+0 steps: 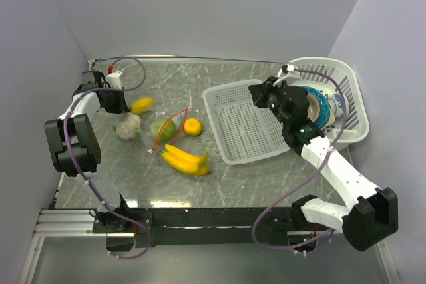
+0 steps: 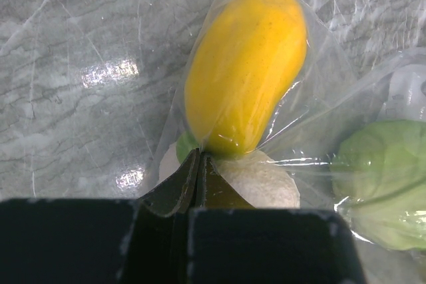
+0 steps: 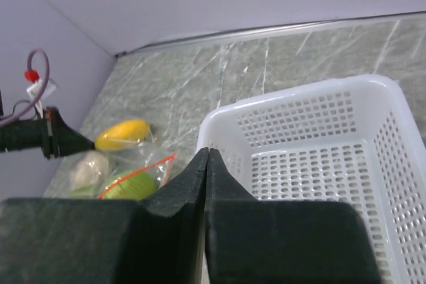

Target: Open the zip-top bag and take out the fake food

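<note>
The clear zip-top bag point(image 1: 166, 131) lies at the left of the table, its orange-red zip strip point(image 3: 136, 174) towards the middle. My left gripper point(image 2: 200, 154) is shut on the bag's film at its far end, between the yellow oval fruit point(image 2: 246, 64) and the white cauliflower point(image 2: 259, 181), both under plastic. The green leafy ball point(image 2: 386, 177) sits near the bag's mouth. The orange point(image 1: 192, 126) and the banana bunch point(image 1: 185, 159) lie on the table outside the bag. My right gripper point(image 3: 208, 151) is shut and empty above the back part of the white slotted basket point(image 3: 319, 157).
The white rectangular basket point(image 1: 243, 124) stands right of the food. A round white basket point(image 1: 351, 108) at the back right holds blue and tan bowls point(image 1: 316, 104). Walls close in the left, back and right sides.
</note>
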`<state>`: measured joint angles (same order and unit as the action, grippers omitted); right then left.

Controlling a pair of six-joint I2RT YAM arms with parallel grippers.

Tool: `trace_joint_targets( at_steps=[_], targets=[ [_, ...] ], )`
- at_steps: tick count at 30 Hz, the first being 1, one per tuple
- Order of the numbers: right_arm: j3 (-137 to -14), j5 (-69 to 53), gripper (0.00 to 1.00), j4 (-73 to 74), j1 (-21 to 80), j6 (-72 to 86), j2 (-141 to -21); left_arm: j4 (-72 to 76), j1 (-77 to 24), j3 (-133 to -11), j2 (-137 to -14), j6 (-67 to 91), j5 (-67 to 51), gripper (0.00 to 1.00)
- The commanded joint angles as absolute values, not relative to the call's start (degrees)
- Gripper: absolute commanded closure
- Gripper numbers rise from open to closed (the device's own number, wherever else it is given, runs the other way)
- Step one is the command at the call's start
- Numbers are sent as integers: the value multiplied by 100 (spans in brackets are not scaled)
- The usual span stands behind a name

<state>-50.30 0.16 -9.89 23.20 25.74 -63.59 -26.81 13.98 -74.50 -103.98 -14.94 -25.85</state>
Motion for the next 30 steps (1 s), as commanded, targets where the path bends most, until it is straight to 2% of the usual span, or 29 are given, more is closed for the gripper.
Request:
trace_joint_targets(
  at_steps=[1, 2, 4, 5, 6, 8, 11, 14, 19, 22, 23, 26, 27, 30],
  targets=[
    [-5580, -955, 82, -880, 2705, 2085, -6933, -2962, 1441, -7436, -10406, -1617, -2514, 99],
    [-5729, -880, 72, -461, 2933, 1874, -7048, -2962, 1433, -7427, -10415, -1608, -2514, 99],
    [-6142, -564, 59, -37, 3626, 1416, -7347, -2971, 1433, -7453, -10433, -1600, -2522, 99],
    [-6239, -580, 47, 235, 3804, 1354, -7426, -2988, 1441, -7462, -10433, -1600, -2522, 99],
    [-6205, -571, 41, 289, 3945, 1371, -7427, -2997, 1433, -7462, -10433, -1600, -2549, 99],
    [-5865, -336, 36, 221, 4419, 1415, -7305, -3006, 1441, -7453, -10424, -1617, -2566, 99],
    [-5399, -10, 35, 176, 5193, 1196, -7049, -3006, 1441, -7453, -10415, -1644, -2558, 99],
    [-5142, -508, 34, 271, 5554, 626, -6978, -3015, 1433, -7462, -10433, -1644, -2558, 99],
    [-5651, -1264, 29, 1519, 5862, -280, -7479, -3041, 1433, -7462, -10371, -1626, -2619, 99],
    [-5897, -1545, 21, 2117, 5985, -509, -7848, -3076, 1433, -7462, -10318, -1635, -2619, 99],
    [-6019, -1590, 12, 2327, 6020, -545, -7970, -3085, 1433, -7462, -10318, -1635, -2619, 99],
    [-6169, -1573, 8, 2522, 6248, -563, -8454, -3111, 1433, -7488, -10292, -1644, -2619, 99],
    [-6187, -1573, 1, 2540, 6388, -554, -8646, -3120, 1441, -7488, -10283, -1652, -2637, 99],
    [-6222, -1538, 0, 2540, 6617, -562, -8929, -3138, 1433, -7497, -10257, -1687, -2628, 99]
  ],
)
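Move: The bananas lie roughly 15 cm back and 24 cm to the left of the right hand, some 26 cm below its shut, empty fingers. The orange stands about 2 cm back and 22 cm left of this hand, the bagged cabbage about 3 cm back and 32 cm left; the white basket is almost directly underneath, 1 cm back and 3 cm left. From the left hand, the bananas are about 20 cm back, 21 cm right and 5 cm lower. Leftward first, off from above the basket, then back and down, the right hand swoops towards the bananas near the table's near edge, some 23 cm back, 18 cm left and 20 cm down in all. On the way the fingers open from shut to fully wide and the wrist swings from pointing forward to pointing left and steeply down, ending beside and above the bananas without visible contact. ##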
